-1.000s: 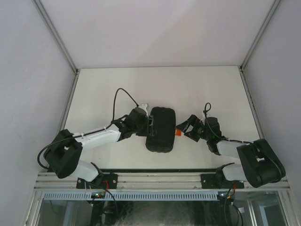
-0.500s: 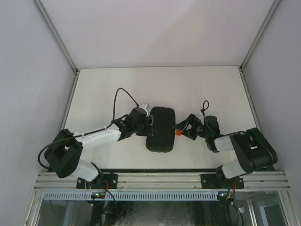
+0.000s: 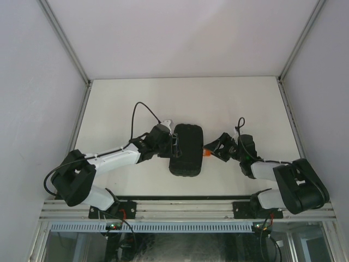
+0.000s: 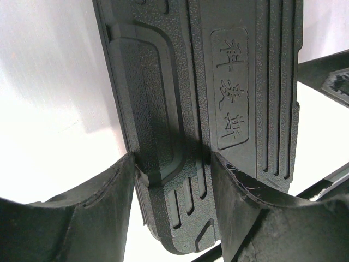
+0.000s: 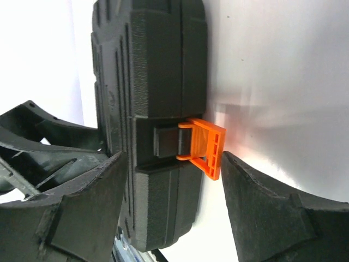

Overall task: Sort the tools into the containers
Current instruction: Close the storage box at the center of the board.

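Observation:
The container, a black clamshell case (image 3: 186, 150), lies closed in the middle of the white table. My left gripper (image 3: 174, 146) is clamped on its left edge; in the left wrist view both pads press the ribbed shell (image 4: 229, 82). My right gripper (image 3: 211, 147) is at the case's right side. In the right wrist view the right gripper (image 5: 174, 174) stands open astride the case's edge (image 5: 158, 71). One finger lies against the lid. The other sits just beside the orange latch (image 5: 204, 144), which is flipped outward. No tools are in view.
Grey walls enclose the table (image 3: 229, 103) at the left, right and back. An aluminium rail (image 3: 185, 210) runs along the near edge between the arm bases. A black cable (image 3: 143, 109) loops above the left wrist.
The right gripper's jaws have narrowed around the latch side of the case, and its wrist shifted slightly. The left arm and the case have not moved.

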You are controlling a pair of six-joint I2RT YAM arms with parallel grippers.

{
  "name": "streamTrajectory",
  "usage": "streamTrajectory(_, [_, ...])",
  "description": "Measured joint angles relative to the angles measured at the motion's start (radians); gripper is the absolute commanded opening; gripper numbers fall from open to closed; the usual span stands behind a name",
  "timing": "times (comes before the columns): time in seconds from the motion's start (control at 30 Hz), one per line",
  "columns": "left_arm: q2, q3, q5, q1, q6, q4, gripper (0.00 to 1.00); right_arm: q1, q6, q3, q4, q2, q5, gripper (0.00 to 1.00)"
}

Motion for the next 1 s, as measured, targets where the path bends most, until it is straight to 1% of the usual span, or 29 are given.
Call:
streamTrajectory(0.2, [0.0, 0.0, 0.001, 0.0, -0.004, 0.003, 0.58, 0.021, 0.016, -0.002, -0.015, -0.082, -0.037, 0.59])
streamTrajectory(0.4, [0.001, 0.0, 0.002, 0.0, -0.005, 0.005, 0.57, 0.029, 0.043, -0.002, -0.001, -0.066, -0.071, 0.5])
streamTrajectory(0.83, [0.002, 0.0, 0.002, 0.0, -0.005, 0.006, 0.56, 0.034, 0.075, 0.001, 0.072, 0.071, -0.083, 0.46])
streamTrajectory(1.0, [0.002, 0.0, 0.002, 0.0, -0.005, 0.006, 0.56, 0.034, 0.073, 0.015, 0.084, 0.092, -0.087, 0.43])
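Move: The orange latch stands open on the right side of the black storage box, its middle about 2 cm to the right hand's left, 1 cm ahead and 1 cm below, its outer edge at a fingertip. The box's middle is some 10 cm left and 1 cm ahead, about 1 cm lower. Already at the lid's left edge, the left hand has the latch roughly 12 cm to its right, 2 cm ahead and 2 cm below. Up first by about 2.5 cm, drifting left and slightly back, the right hand swings the orange latch towards the side of the box, then sinks about as far again, ending 2 cm left of its start with its fingertips at the latch and box side. Its fingers draw partly together on the way. The left hand stays still, keeping its fingertips on the lid's left edge. ##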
